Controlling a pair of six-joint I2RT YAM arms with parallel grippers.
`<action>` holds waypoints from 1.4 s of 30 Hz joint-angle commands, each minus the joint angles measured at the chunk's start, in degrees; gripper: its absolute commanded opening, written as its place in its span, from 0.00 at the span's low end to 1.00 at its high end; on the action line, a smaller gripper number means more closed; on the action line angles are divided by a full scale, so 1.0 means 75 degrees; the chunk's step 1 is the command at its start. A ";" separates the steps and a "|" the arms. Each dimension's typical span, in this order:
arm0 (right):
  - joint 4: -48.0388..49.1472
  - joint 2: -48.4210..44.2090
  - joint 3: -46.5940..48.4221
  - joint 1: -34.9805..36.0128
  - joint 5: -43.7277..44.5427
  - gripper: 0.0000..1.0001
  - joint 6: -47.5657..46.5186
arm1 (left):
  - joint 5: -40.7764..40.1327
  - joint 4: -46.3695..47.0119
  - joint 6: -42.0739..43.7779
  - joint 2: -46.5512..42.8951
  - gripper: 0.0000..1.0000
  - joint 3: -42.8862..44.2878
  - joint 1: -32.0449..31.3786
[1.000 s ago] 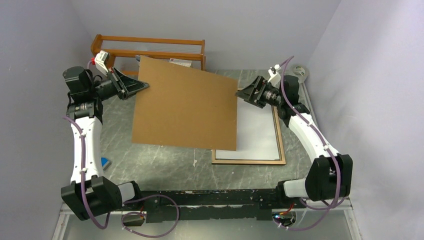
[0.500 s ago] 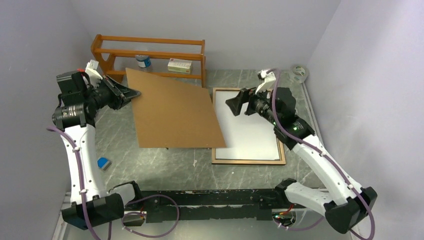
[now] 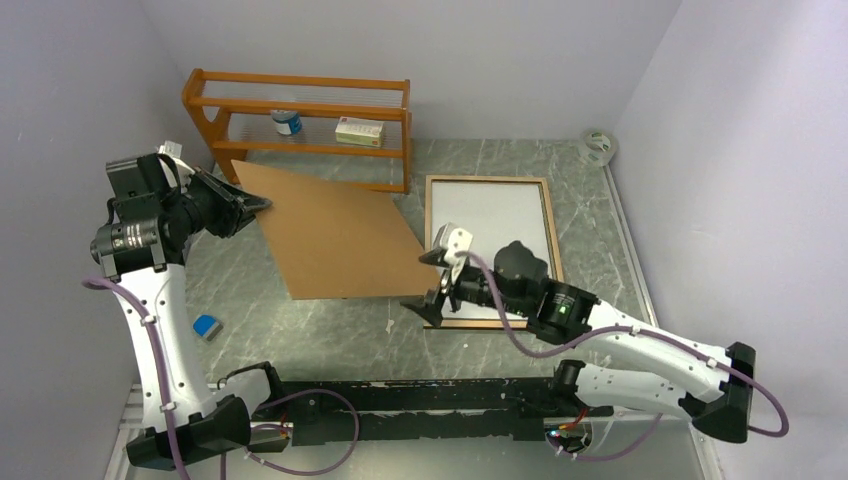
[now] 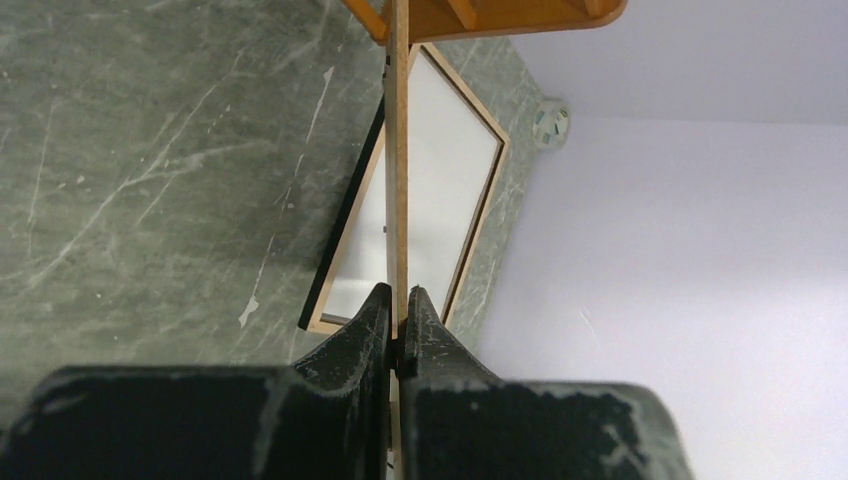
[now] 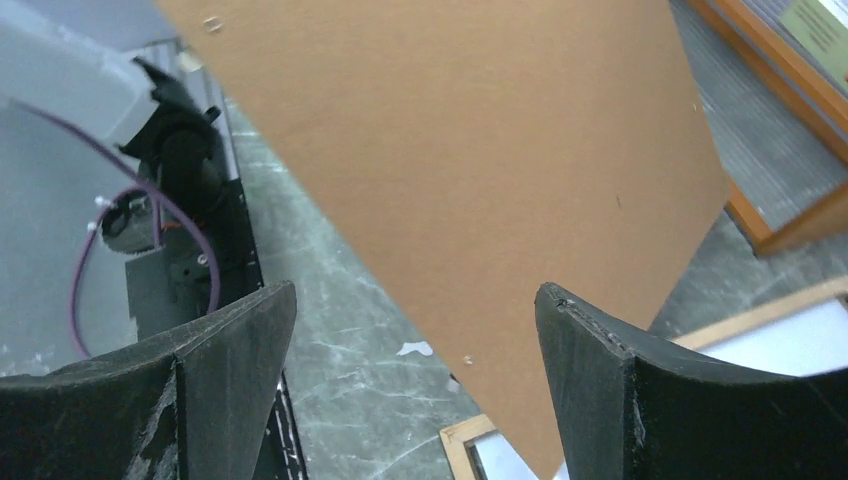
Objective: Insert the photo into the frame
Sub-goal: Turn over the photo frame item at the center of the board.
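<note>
The frame [image 3: 555, 235] lies flat at the right of the table, its wood-coloured reverse up. A white sheet [image 3: 490, 225] fills it, and I cannot tell whether that is the photo; no printed side shows. My left gripper [image 3: 250, 203] is shut on the left corner of a brown backing board [image 3: 330, 235], held tilted left of the frame. In the left wrist view the board [image 4: 397, 150] runs edge-on out from the gripper [image 4: 397, 295] towards the frame [image 4: 495, 170]. My right gripper [image 3: 425, 305] hangs open by the frame's near-left corner [image 5: 462, 440], its jaws around the board's near-right corner.
An orange-brown shelf rack [image 3: 300, 100] stands at the back left with a small jar [image 3: 286, 122] and a box [image 3: 360, 131] on it. A tape roll [image 3: 598, 147] lies at the back right. A small blue object [image 3: 207, 326] lies near the left arm.
The left arm moved the board a little towards the near side, uncovering more of the frame. The right arm swung from the frame's far side to its near-left corner, its jaws opening wider.
</note>
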 commanded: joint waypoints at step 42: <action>0.2540 0.1487 0.0545 0.1731 0.2958 0.00 -0.1965 | -0.0373 -0.0139 0.0142 -0.0157 0.94 0.1402 0.0002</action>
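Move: Hanging slanted from the left hand's pinch, the brown board has its middle about 14 cm to the right hand's left, 5 cm ahead and 4 cm lower; its near right corner is close by that hand's open fingers. From the left hand the board's middle is some 15 cm right, 4 cm back and 12 cm below. The frame lies on the table about 12 cm ahead of the right hand, 16 cm to its right and 27 cm below. Reaching left about 6 cm to the board while sinking some 4 cm, the right hand first swings slightly back, then forward again; it rolls roughly 30 degrees, dips its fingers, and closes them on the board's right-hand end. The left hand keeps its pinch, easing back about 2 cm, then opens wide and rises off its end of the board. ##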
